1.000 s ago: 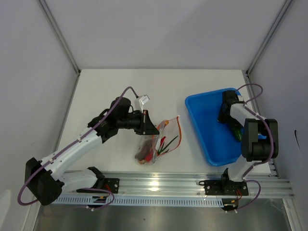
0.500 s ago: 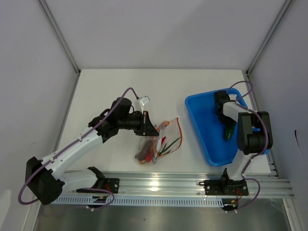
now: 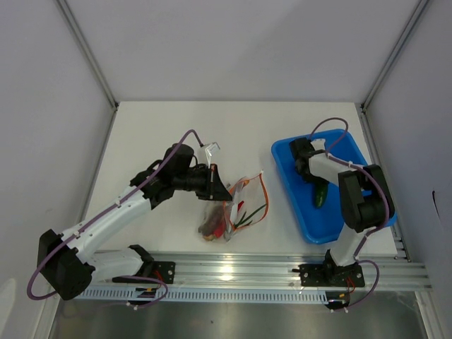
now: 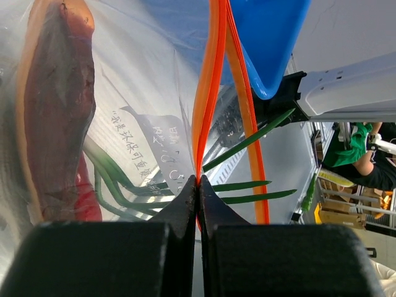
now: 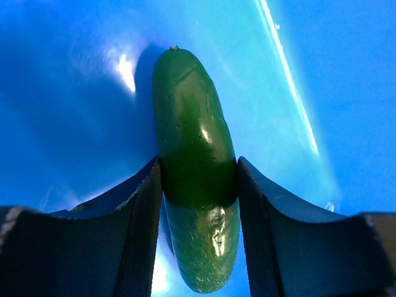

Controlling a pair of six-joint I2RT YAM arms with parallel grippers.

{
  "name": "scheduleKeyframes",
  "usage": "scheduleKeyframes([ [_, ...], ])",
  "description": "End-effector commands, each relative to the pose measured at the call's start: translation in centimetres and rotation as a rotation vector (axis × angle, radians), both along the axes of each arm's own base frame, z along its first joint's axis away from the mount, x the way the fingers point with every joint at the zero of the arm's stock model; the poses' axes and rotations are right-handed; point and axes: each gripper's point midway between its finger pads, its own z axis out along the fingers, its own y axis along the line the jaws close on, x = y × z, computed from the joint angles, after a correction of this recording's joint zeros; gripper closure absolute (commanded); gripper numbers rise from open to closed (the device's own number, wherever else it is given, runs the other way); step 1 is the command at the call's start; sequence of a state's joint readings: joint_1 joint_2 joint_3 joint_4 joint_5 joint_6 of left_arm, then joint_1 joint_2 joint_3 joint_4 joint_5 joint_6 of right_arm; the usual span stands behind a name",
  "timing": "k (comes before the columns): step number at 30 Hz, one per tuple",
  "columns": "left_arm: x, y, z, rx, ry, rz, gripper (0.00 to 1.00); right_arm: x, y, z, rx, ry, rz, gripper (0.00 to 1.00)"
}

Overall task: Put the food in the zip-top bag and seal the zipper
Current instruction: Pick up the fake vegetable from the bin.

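My left gripper (image 3: 216, 185) is shut on one side of the orange-red zipper (image 4: 206, 93), pinching the strip at the fingertips and holding the clear zip-top bag (image 3: 227, 212) up by its mouth. The mouth gapes toward the right. Inside the bag lie the sausage in its bun (image 4: 59, 111), the red chili (image 4: 90, 201) and thin green onion stalks (image 4: 253, 184) that poke out of the mouth. Over the blue tray (image 3: 293, 185), my right gripper (image 3: 318, 186) is shut on the dark green cucumber (image 5: 192, 130), its fingers (image 5: 133, 229) pressing both sides of the middle.
The blue tray (image 5: 62, 93) sits at the right of the white table (image 3: 162, 134), angled, with its near corner toward the aluminium rail (image 3: 233, 272) at the front. Grey walls enclose the table on three sides.
The right gripper closed on the cucumber and carried it left across the tray, toward the bag. The left arm and the bag stayed put.
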State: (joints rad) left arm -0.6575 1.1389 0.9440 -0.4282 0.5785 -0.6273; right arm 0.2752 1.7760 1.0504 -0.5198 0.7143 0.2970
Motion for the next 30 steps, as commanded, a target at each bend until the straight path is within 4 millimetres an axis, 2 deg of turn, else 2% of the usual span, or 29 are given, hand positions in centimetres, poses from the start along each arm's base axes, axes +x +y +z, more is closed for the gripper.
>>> scheduleKeyframes([
  [1, 0.6, 0.1, 0.4, 0.001, -0.02, 0.015, 1.0, -0.2, 0.3, 2.7, 0.032, -0.093, -0.041, 0.99],
  [3, 0.7, 0.1, 0.5, -0.003, -0.022, 0.02, 0.99, -0.3, 0.6, 4.2, 0.054, -0.123, -0.03, 1.0],
  [12, 1.0, 0.0, 0.8, -0.009, -0.03, 0.034, 0.99, -1.6, 1.8, 8.2, 0.174, -0.179, 0.009, 1.0],
  [14, 1.1, 0.0, 1.0, -0.009, -0.039, 0.035, 0.99, -1.6, 2.8, 10.2, 0.243, -0.225, 0.027, 1.0],
  [19, 1.2, -0.1, 1.9, -0.02, -0.058, 0.031, 0.99, -2.0, 6.8, 15.4, 0.516, -0.375, 0.095, 1.0],
  [20, 1.3, -0.1, 1.8, -0.019, -0.057, 0.031, 0.99, -2.4, 8.3, 17.4, 0.612, -0.427, 0.138, 1.0],
  [22, 1.2, -0.1, 1.7, -0.019, -0.053, 0.027, 0.99, -2.7, 10.0, 19.4, 0.722, -0.481, 0.171, 1.0],
  [23, 1.3, -0.3, 2.3, -0.029, -0.064, 0.026, 0.99, -3.1, 11.5, 21.0, 0.822, -0.514, 0.198, 1.0],
  [26, 1.4, -0.6, 2.8, -0.043, -0.07, 0.02, 0.99, -3.7, 14.3, 23.2, 0.971, -0.529, 0.235, 1.0],
  [30, 1.8, -1.0, 4.0, -0.067, -0.081, 0.017, 0.99, -4.7, 18.1, 25.2, 1.093, -0.509, 0.298, 1.0],
])
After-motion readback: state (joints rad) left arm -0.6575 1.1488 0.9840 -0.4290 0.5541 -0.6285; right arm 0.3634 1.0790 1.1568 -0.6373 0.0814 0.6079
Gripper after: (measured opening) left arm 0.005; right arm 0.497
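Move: The cucumber is already between the right fingers, down in the blue bin. The bag's open mouth, where it is headed, lies about 26 cm to the left, 15 cm back and some 15 cm above that hand. The bin's left rim crosses about 12 cm to its left, level fore and aft and 5 cm up. From the left hand, which holds the bag's rim, the mouth's middle is about 7 cm right, 1 cm forward and 2 cm lower. Keeping its grip across the cucumber's middle, the right hand raises it out of the bin, at first almost straight up and then swinging left towards the bag, some 22 cm up and 14 cm left in all with a slight draw back. As it swings, the wrist turns some 60 degrees, bringing the fingers from pointing down and to the right round to pointing forward at a shallower downward slant, while the left hand keeps the bag's orange rim pinched and all but still. ##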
